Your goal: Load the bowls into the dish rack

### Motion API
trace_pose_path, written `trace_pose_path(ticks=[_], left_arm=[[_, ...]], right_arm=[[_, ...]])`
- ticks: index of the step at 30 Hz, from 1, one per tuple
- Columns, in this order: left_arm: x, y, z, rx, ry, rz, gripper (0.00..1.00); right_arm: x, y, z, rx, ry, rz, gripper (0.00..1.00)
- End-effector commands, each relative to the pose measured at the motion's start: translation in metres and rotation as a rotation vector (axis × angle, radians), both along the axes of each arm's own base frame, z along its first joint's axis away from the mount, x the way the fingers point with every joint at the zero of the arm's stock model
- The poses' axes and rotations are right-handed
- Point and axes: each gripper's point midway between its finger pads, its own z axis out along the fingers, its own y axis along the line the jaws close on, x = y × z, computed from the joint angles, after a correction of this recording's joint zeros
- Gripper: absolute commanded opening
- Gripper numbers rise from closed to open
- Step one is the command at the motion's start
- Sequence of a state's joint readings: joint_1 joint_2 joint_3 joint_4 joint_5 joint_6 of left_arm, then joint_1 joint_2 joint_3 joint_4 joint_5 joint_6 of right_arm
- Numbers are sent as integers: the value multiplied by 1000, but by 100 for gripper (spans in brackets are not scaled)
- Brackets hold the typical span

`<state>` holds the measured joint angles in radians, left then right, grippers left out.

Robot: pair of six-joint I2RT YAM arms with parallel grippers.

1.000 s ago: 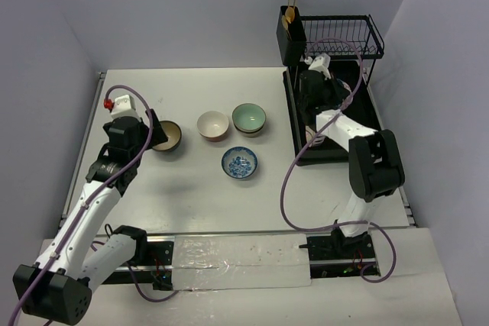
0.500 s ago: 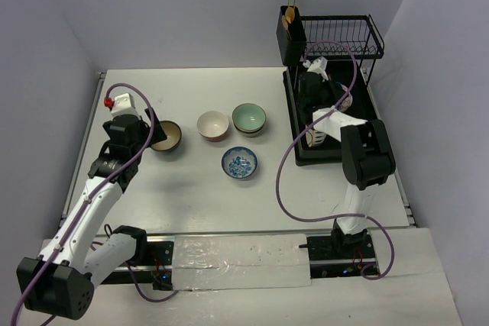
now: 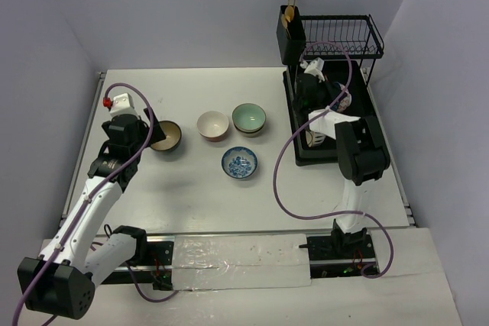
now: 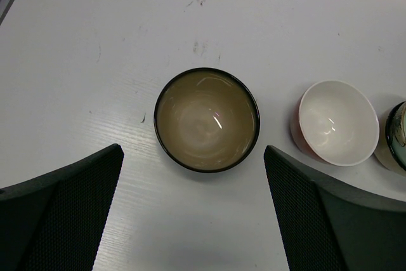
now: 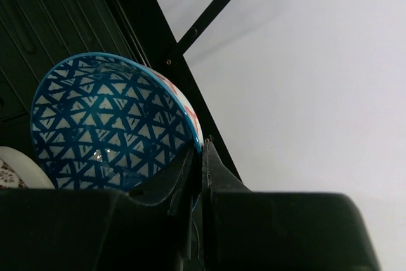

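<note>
A tan dark-rimmed bowl (image 4: 207, 119) sits upright on the table. My left gripper (image 4: 192, 152) hangs open above its near side, one finger on each side of it and neither touching it. Beside it stand a white bowl with a red outside (image 3: 213, 124), a mint green bowl (image 3: 249, 117) and a blue patterned bowl (image 3: 239, 162). My right gripper (image 5: 200, 157) is shut on the rim of a blue triangle-patterned bowl (image 5: 108, 125), held tilted inside the dish rack (image 3: 298, 154). Part of a brown-white patterned bowl (image 5: 16, 169) shows below it.
A black cutlery holder (image 3: 291, 36) with gold forks stands at the rack's back left corner. A raised wire basket (image 3: 359, 40) spans the rack's back. My right arm's purple cable (image 3: 284, 181) loops over the table beside the rack.
My right arm has moved lower in the rack with the blue triangle-patterned bowl. The left arm has shifted only slightly, and the bowls on the table have not moved.
</note>
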<state>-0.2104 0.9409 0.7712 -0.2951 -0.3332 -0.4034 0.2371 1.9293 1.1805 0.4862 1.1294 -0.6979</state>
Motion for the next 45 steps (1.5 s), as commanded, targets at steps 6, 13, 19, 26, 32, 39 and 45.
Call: trace_pose_path(ticks=[6, 13, 19, 26, 32, 39, 45], left_arm=[[7, -1, 10, -3, -40, -10, 98], [7, 0, 10, -4, -40, -9, 98], [8, -1, 9, -6, -37, -14, 98], [7, -1, 10, -12, -38, -13, 98], [6, -3, 17, -20, -62, -22, 98], [4, -4, 22, -34, -82, -33, 98], [1, -6, 27, -48, -98, -40, 98]], right_arm=[[13, 14, 10, 15, -19, 34, 0], [15, 23, -2, 50, 26, 84, 0], [16, 29, -11, 40, 62, 96, 0], [16, 41, -3, 131, 56, 144, 38], [8, 46, 23, 167, 35, 169, 43], [-11, 42, 63, 175, -5, 150, 44], [-40, 33, 105, 217, -85, 89, 44]])
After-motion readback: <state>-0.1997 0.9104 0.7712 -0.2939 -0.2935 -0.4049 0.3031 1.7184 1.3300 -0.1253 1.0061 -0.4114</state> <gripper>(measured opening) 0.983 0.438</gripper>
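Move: The right hand holds the blue-patterned bowl by its rim over the rack's tray. The spot for it lies about 3 cm ahead, 2 cm to the left and some 7 cm below the hand. The speckled bowl stands about 9 cm to the hand's left and level with it, the striped bowl 8 cm left and 9 cm back, both about 8 cm lower. From the left hand that spot is roughly 66 cm right, 18 cm ahead and 9 cm lower. Leftward towards the speckled bowl by about 3 cm and slightly down, the right hand carries the blue bowl, turning a little counter-clockwise. The fingers then part to nearly half open and let go of the rim, still easing left, before the hand lifts clear some 6 cm, drawing back slightly. ##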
